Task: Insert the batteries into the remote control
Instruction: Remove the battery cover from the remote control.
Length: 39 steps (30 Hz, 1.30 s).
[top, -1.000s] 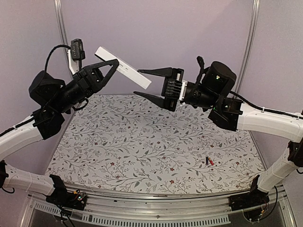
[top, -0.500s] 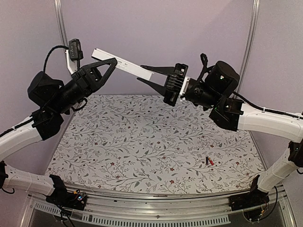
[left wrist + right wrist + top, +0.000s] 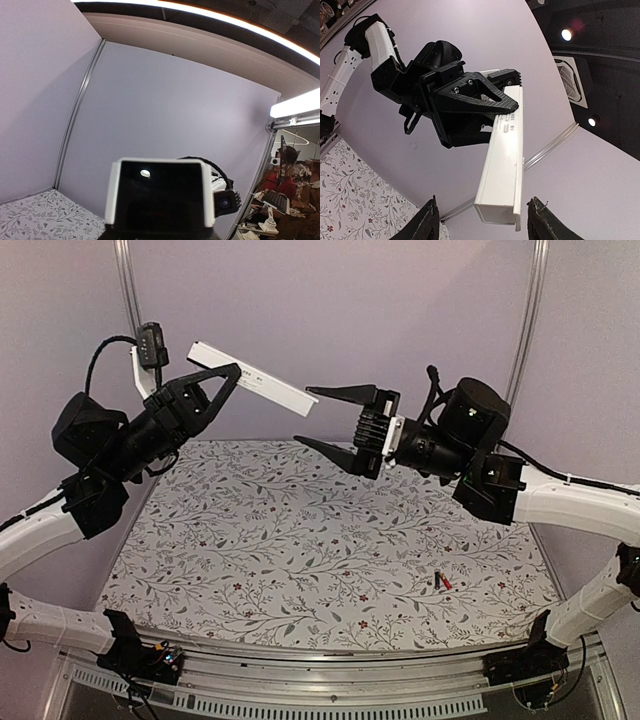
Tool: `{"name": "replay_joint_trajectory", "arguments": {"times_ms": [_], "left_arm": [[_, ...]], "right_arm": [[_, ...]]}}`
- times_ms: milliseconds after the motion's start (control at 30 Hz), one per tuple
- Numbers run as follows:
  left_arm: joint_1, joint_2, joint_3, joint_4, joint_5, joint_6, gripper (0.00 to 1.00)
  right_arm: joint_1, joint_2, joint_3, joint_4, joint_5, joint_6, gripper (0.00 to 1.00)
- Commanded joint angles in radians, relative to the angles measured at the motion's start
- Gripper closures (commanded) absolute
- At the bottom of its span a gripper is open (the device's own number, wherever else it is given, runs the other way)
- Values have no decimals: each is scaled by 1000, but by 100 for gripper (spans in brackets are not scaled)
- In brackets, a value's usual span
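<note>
The remote control (image 3: 255, 379) is a long white bar held in the air above the table's far edge, sloping down to the right. My left gripper (image 3: 230, 371) is shut on it near its upper end. Its free end points at my right gripper (image 3: 305, 417), which is open, the fingertips apart from the bar. From the right wrist, the remote control (image 3: 504, 160) hangs between the open fingers (image 3: 431, 212) without touching them. The left wrist view shows the remote control (image 3: 160, 192) end-on. Two batteries (image 3: 441, 581), one red and one dark, lie together on the table at the near right.
A floral cloth covers the table (image 3: 300, 540). Purple walls with metal posts (image 3: 530, 330) close off the back and sides. The left wrist camera and its cable (image 3: 150, 345) stick up beside the held bar.
My right gripper narrowed around the remote's free end, then opened wide again and drew back slightly to the right. The left gripper leveled the remote a little and kept its hold.
</note>
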Motion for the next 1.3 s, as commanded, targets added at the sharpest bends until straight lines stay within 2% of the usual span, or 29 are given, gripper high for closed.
{"name": "replay_joint_trajectory", "arguments": {"times_ms": [0,233,500,867,967,1267], "left_arm": [[6,-13,-6,16,-12,22,100],[5,-11,-9,16,-4,24,100],[5,-13,-13,19,-7,16,100],[6,-5,-13,27,3,9,100],[5,-4,-14,31,4,8,100],[6,-2,-16,34,8,3,100]], "right_arm": [[7,-56,-17,-77,77,6,41],[7,-97,-26,-124,141,-17,46],[6,-79,11,-163,110,-37,66],[7,-64,35,-151,114,-43,77],[7,-57,46,-150,115,-45,83],[7,-48,53,-153,90,-45,89]]}}
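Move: The slightly protruding end of the battery cover, at the remote control's free end, is about 1 cm ahead of my right hand and 1 cm above it, with no clear offset left or right. From that hand the remote's middle is some 7 cm to the left, 3 cm ahead and 3 cm up, and my left fingertips, holding it, are about 9 cm left, 4 cm ahead and 4 cm up. From my left hand the cover's end is about 9 cm right, 3 cm back and 4 cm lower. I back my right hand off about 2 cm to the right along the remote, easing a centimetre forward and up and turning some 5 degrees clockwise. Then I close its fingers from over half open to nearly shut at the battery cover's protruding end, dipping about 1 cm and rising again as they narrow. My left hand keeps the remote still. ##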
